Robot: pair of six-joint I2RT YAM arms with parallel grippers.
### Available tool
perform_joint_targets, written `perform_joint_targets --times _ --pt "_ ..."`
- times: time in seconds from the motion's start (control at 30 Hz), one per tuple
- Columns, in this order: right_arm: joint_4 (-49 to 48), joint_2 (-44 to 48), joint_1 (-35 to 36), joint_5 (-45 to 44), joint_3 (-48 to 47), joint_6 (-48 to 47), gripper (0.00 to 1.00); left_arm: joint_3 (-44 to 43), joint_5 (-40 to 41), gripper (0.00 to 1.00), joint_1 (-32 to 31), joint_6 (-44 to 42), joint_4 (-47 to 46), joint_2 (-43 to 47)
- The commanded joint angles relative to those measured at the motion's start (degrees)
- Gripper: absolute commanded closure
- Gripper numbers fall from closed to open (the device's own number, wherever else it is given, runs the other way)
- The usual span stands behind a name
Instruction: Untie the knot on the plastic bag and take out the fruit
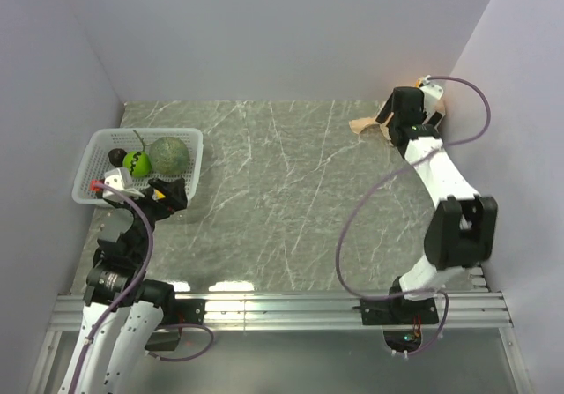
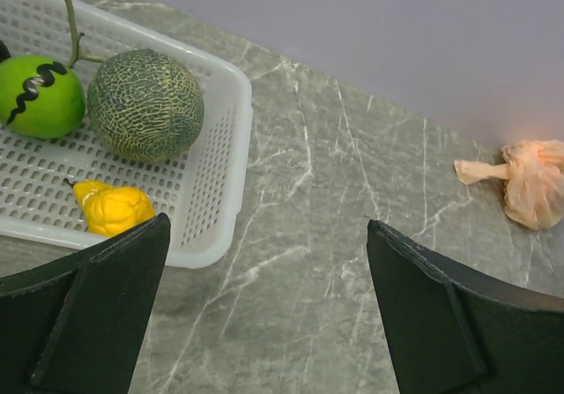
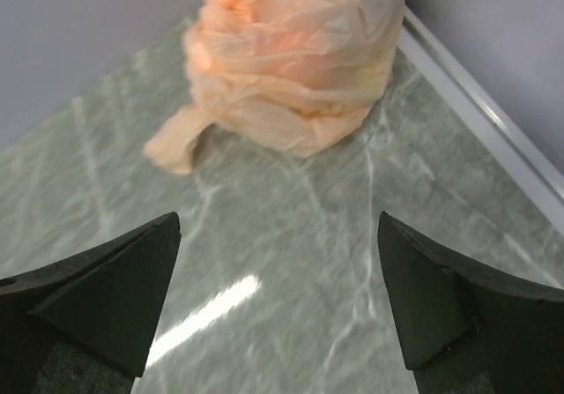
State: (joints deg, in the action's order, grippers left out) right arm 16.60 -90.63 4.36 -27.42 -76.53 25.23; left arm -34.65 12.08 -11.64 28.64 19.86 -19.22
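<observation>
The pale-orange plastic bag [image 3: 295,50] lies crumpled in the far right corner by the wall, with a pointed tuft [image 3: 172,147] sticking out on its left; I cannot tell whether that tuft is the knot. In the top view only part of the bag [image 1: 363,126] shows beside my right gripper [image 1: 394,119]. The right gripper [image 3: 278,222] is open and empty, just short of the bag. My left gripper [image 2: 269,225] is open and empty over the table, at the basket's near right corner [image 1: 167,196]. A plump yellow fruit [image 2: 115,209] lies in the white basket [image 2: 220,138]. A small dark fruit [image 1: 116,156] sits at the basket's left.
The basket [image 1: 92,160] also holds a grey-green melon [image 2: 145,103] and a bright green round fruit with black marks [image 2: 40,94]. The bag shows far off in the left wrist view [image 2: 533,182]. Walls close in on the left, back and right.
</observation>
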Motion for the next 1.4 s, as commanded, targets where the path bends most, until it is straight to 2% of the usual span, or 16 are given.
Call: perform_joint_targets --times 0.0,0.37,0.5,0.53,0.57,0.63,0.67,0.87,0.97,1.07,1.2,1.37 --pt "-7.08 -8.38 -1.90 -0.01 -6.07 -4.38 0.01 -0.86 -2.23 0.01 -0.31 -0.34 -2.27 -1.08" --pt "-9.13 -34.33 -5.85 3.86 -27.69 -10.02 0.06 -2.61 -2.14 0.01 0.91 -0.96 -0.43 -10.47" --pt "-4.75 -43.13 -6.56 3.78 -38.59 -10.90 0.18 -2.61 -2.15 0.01 1.53 -1.40 -0.61 -11.45" --pt "-4.47 -44.01 -6.64 3.60 -39.65 -10.99 0.25 -2.61 -2.14 0.01 1.62 -1.40 -0.61 -11.45" --pt "-3.86 -44.37 -6.73 4.38 -40.36 -11.52 0.48 -2.52 -2.23 0.01 1.62 -1.40 -0.61 -11.54" --pt "-4.03 -43.76 -6.73 5.70 -39.93 -12.13 0.77 -2.52 -2.49 0.01 1.71 -1.48 -0.87 -11.54" --pt "-4.12 -42.88 -6.65 7.19 -39.05 -12.66 0.98 -2.35 -2.93 0.01 1.71 -1.49 -0.96 -11.36" --pt "-5.97 -30.33 -4.72 15.46 -25.00 -15.73 1.00 -2.09 -4.60 0.01 1.97 -1.49 -1.84 -9.87" --pt "-5.61 -22.51 -0.33 18.71 -17.88 -18.54 1.00 -1.82 -6.27 0.02 1.97 -1.57 -2.45 -8.99" --pt "-5.53 -13.99 5.21 22.05 -11.03 -21.53 1.00 -1.73 -8.03 0.02 1.97 -1.66 -2.72 -8.90" --pt "-4.03 -7.56 14.25 25.05 -6.45 -26.71 1.00 -2.00 -10.93 0.01 2.06 -1.49 -2.46 -9.60" --pt "-7.71 1.57 24.46 33.98 3.99 -26.12 1.00 -2.35 -14.44 0.01 1.97 1.93 -2.19 -13.37"
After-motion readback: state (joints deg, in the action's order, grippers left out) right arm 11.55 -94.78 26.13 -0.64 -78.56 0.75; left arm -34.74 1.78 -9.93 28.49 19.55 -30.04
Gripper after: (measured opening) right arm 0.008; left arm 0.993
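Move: The orange plastic bag stands about 17 cm ahead of the right hand, some 6 cm to its right and 14 cm below. Its loose tail lies about 6 cm to the hand's left, 14 cm ahead and 18 cm down. The metal rail along the table's right edge runs roughly 9 cm to the right of the bag, level with it. From the left hand, the bag is some 40 cm ahead, 58 cm to the right and 18 cm lower. The right fingers pinch the bag's gathered top by the knot, after reaching about 17 cm forward and 12 cm down with the jaws open. Keeping hold, the hand swings back, up and some 30 cm left, turning about 50 degrees counter-clockwise. The left hand, open and empty, sinks about 4 cm net and tips down slightly, edging right. ##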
